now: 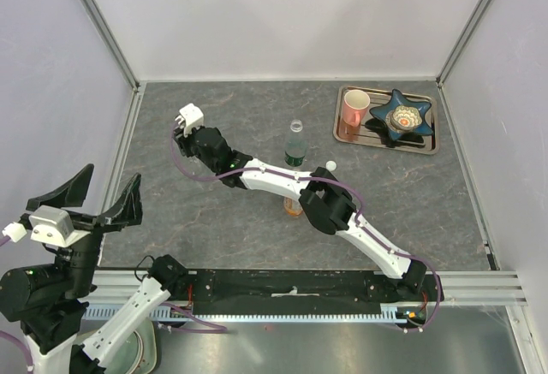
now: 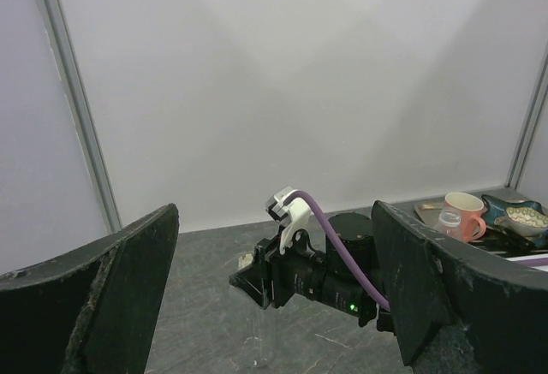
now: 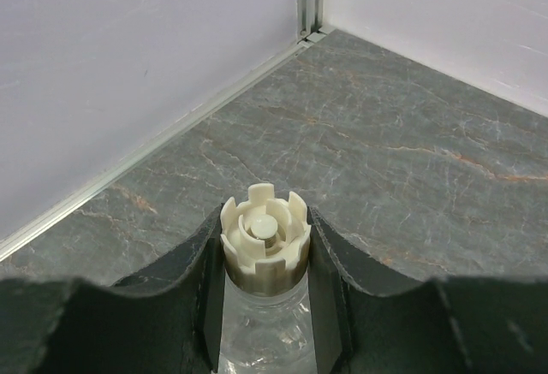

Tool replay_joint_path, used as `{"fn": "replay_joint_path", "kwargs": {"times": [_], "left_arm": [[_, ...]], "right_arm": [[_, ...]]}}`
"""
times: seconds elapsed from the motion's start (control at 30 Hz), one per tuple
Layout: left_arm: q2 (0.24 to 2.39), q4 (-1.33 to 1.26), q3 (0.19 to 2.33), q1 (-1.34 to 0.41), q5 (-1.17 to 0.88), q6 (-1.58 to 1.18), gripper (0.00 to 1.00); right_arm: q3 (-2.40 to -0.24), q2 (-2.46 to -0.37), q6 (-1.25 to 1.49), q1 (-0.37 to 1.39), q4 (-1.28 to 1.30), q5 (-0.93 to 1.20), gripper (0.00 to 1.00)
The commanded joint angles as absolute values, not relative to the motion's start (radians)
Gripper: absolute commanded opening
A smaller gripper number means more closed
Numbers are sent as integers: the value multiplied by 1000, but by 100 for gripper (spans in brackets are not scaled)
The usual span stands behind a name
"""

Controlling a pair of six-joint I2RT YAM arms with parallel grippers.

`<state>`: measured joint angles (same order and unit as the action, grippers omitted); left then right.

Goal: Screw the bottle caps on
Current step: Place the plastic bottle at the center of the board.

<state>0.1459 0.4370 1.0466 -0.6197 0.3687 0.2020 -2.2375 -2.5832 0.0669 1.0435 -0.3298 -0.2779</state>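
My right gripper (image 3: 265, 220) is shut on a cream-white ribbed bottle cap (image 3: 265, 250) that sits on the neck of the tiny clear bottle (image 3: 264, 335). From above, the right gripper (image 1: 182, 134) reaches to the table's far left. The tiny bottle (image 2: 261, 335) shows faintly beneath it in the left wrist view. A green-labelled bottle (image 1: 295, 147) stands uncapped mid-table. An orange bottle (image 1: 293, 206) is mostly hidden under the right arm. A loose white cap (image 1: 330, 166) lies beside them. My left gripper (image 1: 101, 194) hangs open and empty at the near left, raised off the table.
A metal tray (image 1: 428, 145) at the back right carries a pink mug (image 1: 354, 109) and a blue star-shaped bowl (image 1: 401, 117). White walls enclose the table on three sides. The right arm lies diagonally across the middle of the table.
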Motion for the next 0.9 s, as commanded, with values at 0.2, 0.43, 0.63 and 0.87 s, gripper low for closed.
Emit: {"fn": "replay_joint_path", "kwargs": {"times": [0.2, 0.43, 0.63, 0.87], "left_arm": [[161, 391, 1035, -624, 396, 175, 100], [160, 391, 1037, -624, 396, 175, 100], [160, 396, 1035, -623, 393, 167, 100], [161, 396, 1034, -621, 388, 163, 99]], "right_arm": [[-2255, -2539, 57, 1045, -284, -209, 51], [-2287, -2536, 32, 1046, -245, -196, 71], [-2299, -2519, 20, 1040, -233, -196, 75], [-2298, -2505, 21, 1031, -218, -170, 80]]}}
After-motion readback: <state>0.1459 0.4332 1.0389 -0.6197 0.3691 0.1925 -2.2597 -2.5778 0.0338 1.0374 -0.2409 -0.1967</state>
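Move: The right hand still holds the clear plastic bottle by the neck just under its white cap, upright on the board; the bottle's middle is about 9 cm straight below the hand point. The green-labelled bottle stands some 27 cm to the right and 2 cm farther out, and the orange-labelled one about 27 cm right and 12 cm back, both middles about 9 cm lower. From the idle left hand, the plastic bottle is roughly 30 cm ahead, 7 cm right and 36 cm below. The right fingers let go of the bottle's neck, opening from under half to about three-quarters wide; the finger on the hand's right comes well clear, while the left one stays close against the capped neck. Meanwhile the hand eases back and sinks, each by scarcely 1 cm, and the wrist turns some 5 degrees, mostly counter-clockwise. ##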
